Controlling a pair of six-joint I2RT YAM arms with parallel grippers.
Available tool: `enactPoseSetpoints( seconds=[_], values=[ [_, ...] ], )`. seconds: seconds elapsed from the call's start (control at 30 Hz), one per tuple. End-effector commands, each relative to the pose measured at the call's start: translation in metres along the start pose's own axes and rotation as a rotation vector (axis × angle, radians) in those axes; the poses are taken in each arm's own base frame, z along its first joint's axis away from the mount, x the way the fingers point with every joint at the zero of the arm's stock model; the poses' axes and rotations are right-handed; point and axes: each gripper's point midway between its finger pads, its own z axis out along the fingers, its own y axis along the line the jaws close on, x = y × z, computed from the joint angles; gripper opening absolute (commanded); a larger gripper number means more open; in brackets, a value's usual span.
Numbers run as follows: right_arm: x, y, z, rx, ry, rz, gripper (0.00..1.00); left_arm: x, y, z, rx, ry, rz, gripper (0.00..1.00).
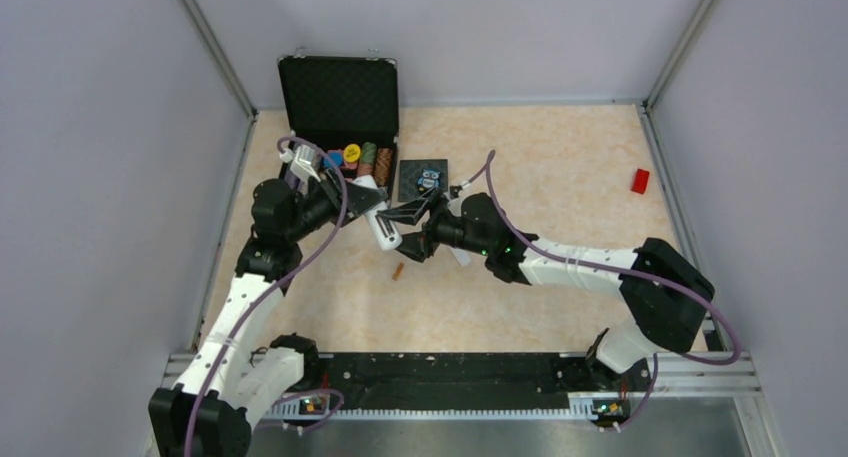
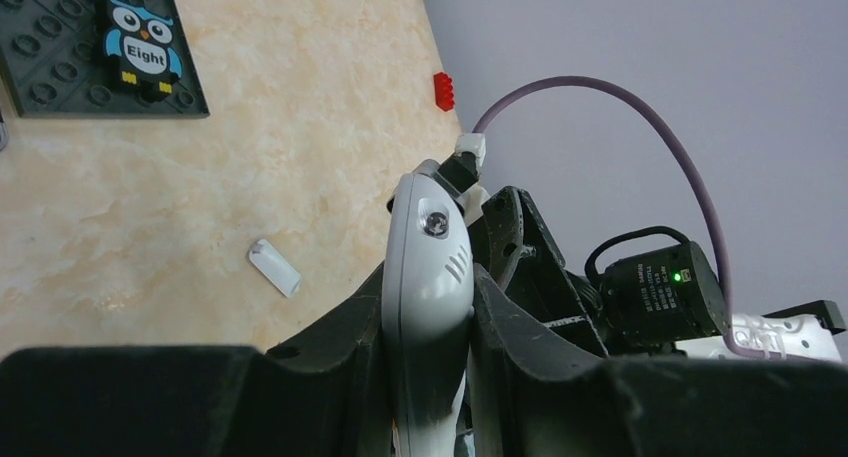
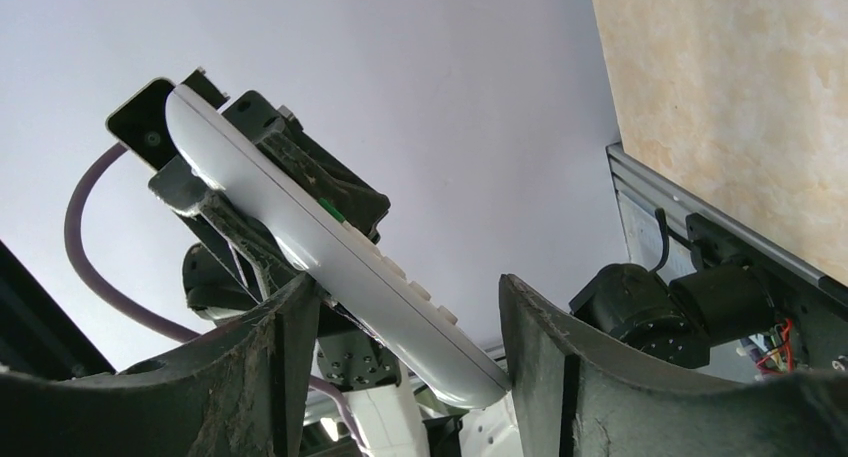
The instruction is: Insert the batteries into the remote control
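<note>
My left gripper (image 1: 366, 203) is shut on the white remote control (image 1: 380, 225) and holds it above the table, slanted, in the middle left. In the left wrist view the remote control (image 2: 430, 267) stands pinched between both fingers of the left gripper (image 2: 428, 307). My right gripper (image 1: 408, 239) reaches in from the right, and its jaws stand wide around the remote's lower end. In the right wrist view the remote control (image 3: 330, 247) crosses the right gripper (image 3: 405, 292) on a slant and touches both fingers. One orange battery (image 1: 398, 271) lies on the table just below the two grippers.
A small white cover piece (image 2: 274, 267) lies on the table near the right arm. A dark studded tile with an owl picture (image 1: 423, 180) sits behind the grippers. An open black case (image 1: 338, 97) with coloured discs stands at the back left. A red block (image 1: 640, 180) lies far right.
</note>
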Motion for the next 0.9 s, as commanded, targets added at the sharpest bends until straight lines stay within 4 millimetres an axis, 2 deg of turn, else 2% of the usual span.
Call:
enactPoseSetpoints(
  seconds=[0.0, 0.23, 0.43, 0.57, 0.67, 0.77, 0.87],
  values=[
    [-0.002, 0.012, -0.001, -0.022, -0.02, -0.052, 0.59, -0.012, -0.039, 0.001, 0.102, 0.017, -0.069, 0.0],
    [-0.012, -0.002, -0.003, 0.023, -0.061, -0.088, 0.64, -0.017, -0.072, -0.005, 0.185, 0.062, -0.219, 0.0],
    [-0.016, -0.013, -0.008, 0.04, -0.075, -0.09, 0.65, -0.028, -0.085, -0.01, 0.213, 0.031, -0.275, 0.0],
    [-0.017, -0.011, -0.013, 0.039, -0.09, -0.118, 0.73, -0.033, -0.084, -0.009, 0.206, 0.018, -0.286, 0.0],
    [-0.015, -0.002, -0.016, 0.011, -0.094, -0.151, 0.82, -0.032, -0.076, -0.006, 0.18, 0.014, -0.285, 0.0],
    [-0.012, 0.024, -0.018, -0.093, -0.068, -0.205, 0.89, -0.03, -0.066, -0.004, 0.149, 0.007, -0.271, 0.0],
    [-0.008, 0.048, -0.019, -0.184, -0.011, -0.258, 0.94, -0.027, -0.047, -0.001, 0.077, -0.007, -0.231, 0.0]
  ],
)
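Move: The remote control, in the left hand's grip, has its middle about 3 cm ahead of the right hand, 3 cm to its left and 2 cm above; the right fingers are already on its free end. On the table, some 23 cm below the right hand, the loose orange battery lies almost directly under it, and the white battery cover about 5 cm ahead and 14 cm to the right. From the left hand the remote's middle is roughly 3 cm back, 1 cm right and 2 cm lower. The right fingers end their squeeze on the free end of the remote and spread nearly wide open, while that hand rises about 2 cm and backs off to the right 1.5 cm, rolling some 10 degrees. The left hand keeps its grip and lifts the remote about 2.5 cm, drifting 1 cm right, and rolls it some 20 degrees about its own fingers so the forward-left side dips. ##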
